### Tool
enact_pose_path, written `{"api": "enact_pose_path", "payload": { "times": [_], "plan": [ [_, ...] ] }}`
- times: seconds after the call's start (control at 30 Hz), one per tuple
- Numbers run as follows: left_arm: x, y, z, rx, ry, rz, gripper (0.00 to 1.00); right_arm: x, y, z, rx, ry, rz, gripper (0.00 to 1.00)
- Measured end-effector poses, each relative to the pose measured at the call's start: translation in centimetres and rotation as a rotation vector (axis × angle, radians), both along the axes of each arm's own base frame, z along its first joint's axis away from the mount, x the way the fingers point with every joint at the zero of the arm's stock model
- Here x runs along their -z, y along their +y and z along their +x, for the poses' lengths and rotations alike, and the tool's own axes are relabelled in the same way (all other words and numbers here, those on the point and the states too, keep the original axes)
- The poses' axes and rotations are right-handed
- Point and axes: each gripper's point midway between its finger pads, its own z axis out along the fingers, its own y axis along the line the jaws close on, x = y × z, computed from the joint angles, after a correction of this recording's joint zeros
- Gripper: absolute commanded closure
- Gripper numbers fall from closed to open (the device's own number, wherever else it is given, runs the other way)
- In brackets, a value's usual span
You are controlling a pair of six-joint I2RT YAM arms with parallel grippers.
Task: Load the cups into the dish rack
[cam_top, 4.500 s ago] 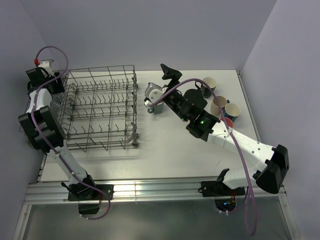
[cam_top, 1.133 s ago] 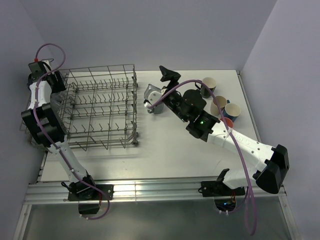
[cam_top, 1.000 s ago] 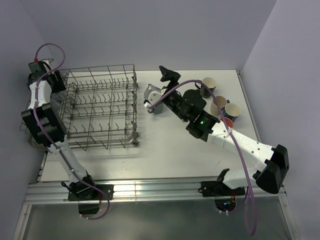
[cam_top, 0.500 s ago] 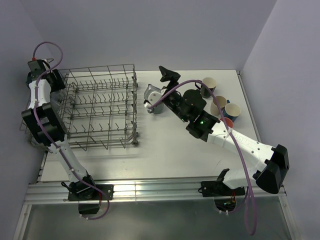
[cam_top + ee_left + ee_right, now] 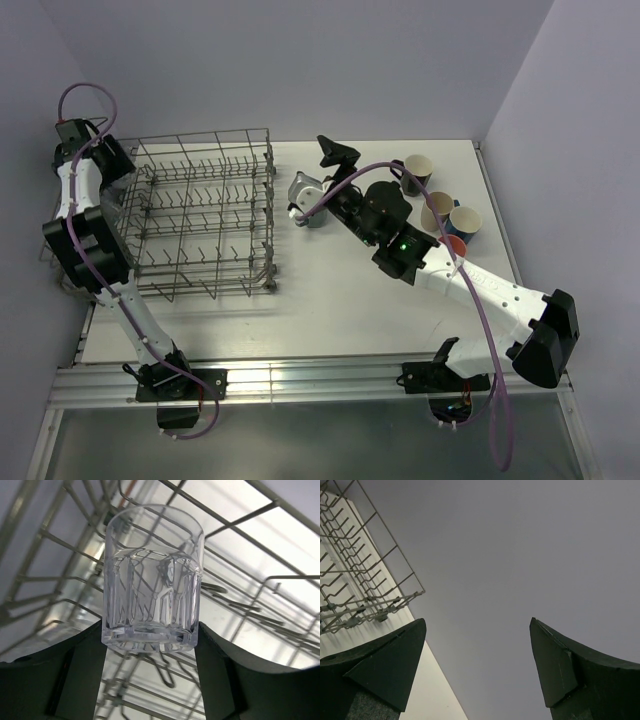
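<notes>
A clear ribbed glass tumbler (image 5: 152,580), one of the cups, is pinched at its base by my left gripper (image 5: 150,636), which is shut on it. It hangs over the wires of the dish rack (image 5: 240,600). From above, the left gripper (image 5: 108,160) sits at the far left corner of the dish rack (image 5: 205,137). My right gripper (image 5: 477,630) is open and empty, facing the wall. In the top view the right gripper (image 5: 322,178) is tilted up over a grey-blue mug (image 5: 303,190) on the table.
Black (image 5: 415,172), beige (image 5: 437,210), blue (image 5: 465,222) and coral (image 5: 456,245) mugs cluster at the table's far right, the coral one partly behind my right arm. The rack's corner (image 5: 350,595) shows left of the right gripper. Walls close in behind and on both sides.
The left wrist has shifted slightly toward the far left corner with the tumbler in its grip. The right arm has barely moved.
</notes>
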Motion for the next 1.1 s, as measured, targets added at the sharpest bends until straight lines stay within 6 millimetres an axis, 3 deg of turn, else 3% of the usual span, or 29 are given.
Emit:
{"api": "enact_pose_path", "payload": {
  "times": [0.1,0.3,0.63,0.83,1.1],
  "plan": [
    [0.1,-1.0,0.1,-0.018,-0.012,-0.071,1.0,0.0,0.0,0.0,0.0,0.0,0.0,0.08],
    [3.2,-3.1,-1.9,-0.063,0.068,-0.23,1.0,0.0,0.0,0.0,-0.001,-0.001,0.001,0.09],
    [2.9,-4.9,-2.4,-0.048,0.084,-0.257,1.0,0.0,-0.1,0.2,0.002,0.014,0.016,0.09],
    [0.2,-5.3,-3.7,-0.016,0.071,-0.173,1.0,0.0,-1.0,0.9,0.021,0.063,0.057,0.08],
    [-7.4,-7.2,-5.5,0.104,-0.053,0.059,1.0,-2.9,-2.5,1.6,0.037,0.142,0.19,0.07]
  ]
}}
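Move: I still hold a clear glass in my left hand over the far-left part of the dish rack; the free slot it is meant for lies about 3 cm back, 4 cm to the right and 7 cm below. The nearest loaded glass is roughly 7 cm back, 6 cm left and 7 cm lower, and the rack's left side wall runs level with me some 8 cm to the left. From my right hand that slot is about 17 cm ahead, 60 cm left and 34 cm down. Keeping my grip on the glass, I first shift my left hand about 5 cm right and dip it 3 cm, slightly back, rolling its left side down some 15 degrees. Then I undo the roll and lift about 10 cm, drawing back and right, away from the slot and the rack. Late on, my open, empty right hand starts rising a few centimetres and easing right, with a small wrist turn. ##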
